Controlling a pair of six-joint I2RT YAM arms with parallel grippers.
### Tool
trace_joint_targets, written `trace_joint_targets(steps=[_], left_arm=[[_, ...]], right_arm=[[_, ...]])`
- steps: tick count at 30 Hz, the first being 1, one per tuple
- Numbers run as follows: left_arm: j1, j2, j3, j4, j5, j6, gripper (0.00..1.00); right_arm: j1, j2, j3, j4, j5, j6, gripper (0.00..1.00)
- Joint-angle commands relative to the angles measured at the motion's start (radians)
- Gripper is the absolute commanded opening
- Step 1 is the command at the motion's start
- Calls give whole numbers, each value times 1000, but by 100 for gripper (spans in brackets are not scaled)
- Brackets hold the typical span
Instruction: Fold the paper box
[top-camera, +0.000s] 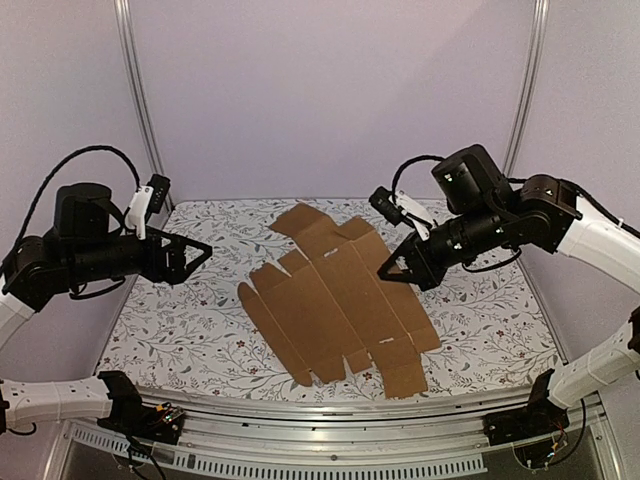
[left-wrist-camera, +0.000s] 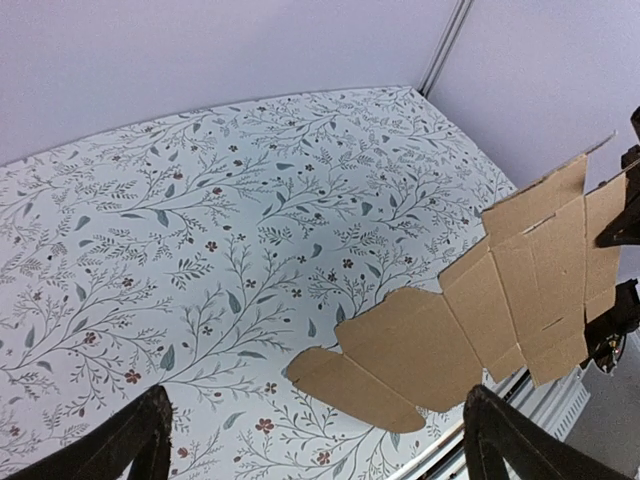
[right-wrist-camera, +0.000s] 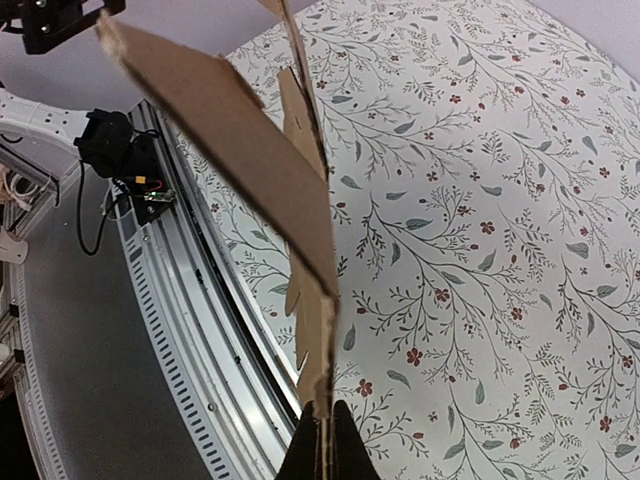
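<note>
The paper box (top-camera: 330, 300) is a flat brown die-cut sheet with flaps and tabs, unfolded over the middle of the floral table. My right gripper (top-camera: 386, 271) is shut on its right edge. In the right wrist view the sheet (right-wrist-camera: 240, 130) runs edge-on away from the pinched fingertips (right-wrist-camera: 325, 420), lifted and tilted off the table on that side. My left gripper (top-camera: 203, 250) hovers open at the table's left, apart from the sheet. The left wrist view shows the sheet (left-wrist-camera: 450, 340) ahead to the right, its rounded flap lying between the spread fingers (left-wrist-camera: 140, 440).
The floral table cover (top-camera: 190, 330) reaches pale walls at the back and sides. A metal rail (top-camera: 330, 415) with cables runs along the near edge, close under the sheet's front flaps. Both arm bases sit at the near corners.
</note>
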Motion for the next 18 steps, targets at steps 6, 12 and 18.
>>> trace_joint_targets(steps=[6,12,18], left_arm=[[-2,-35,72,-27,20,18,100],[-2,-60,77,-1,6,27,100],[-2,-62,80,19,22,40,99]], right_arm=[[-3,-131,106,-186,-332,-59,0],[64,-160,99,-249,-430,-61,0],[143,-146,107,-305,-493,-74,0]])
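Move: The paper box is already pinched by one edge in my shut right fingers. Its middle lies about 10 cm to the left of this hand, 3 cm back and some 8 cm lower. Its near end flap is roughly 16 cm back and 3 cm right, about 12 cm down. The table's near edge runs some 13 cm behind my hand and 21 cm below. From my left hand, the box's middle is about 34 cm right, 5 cm back and 11 cm down. Keeping my pinch on the box's right-hand edge, I pull it back towards my base and the table's near edge, about 13 cm, climbing some 6 cm over the first half and then staying level while my wrist swings nearly 30 degrees, mostly counter-clockwise. Meanwhile I raise my empty, open left hand about 4 cm, clear of the box. ##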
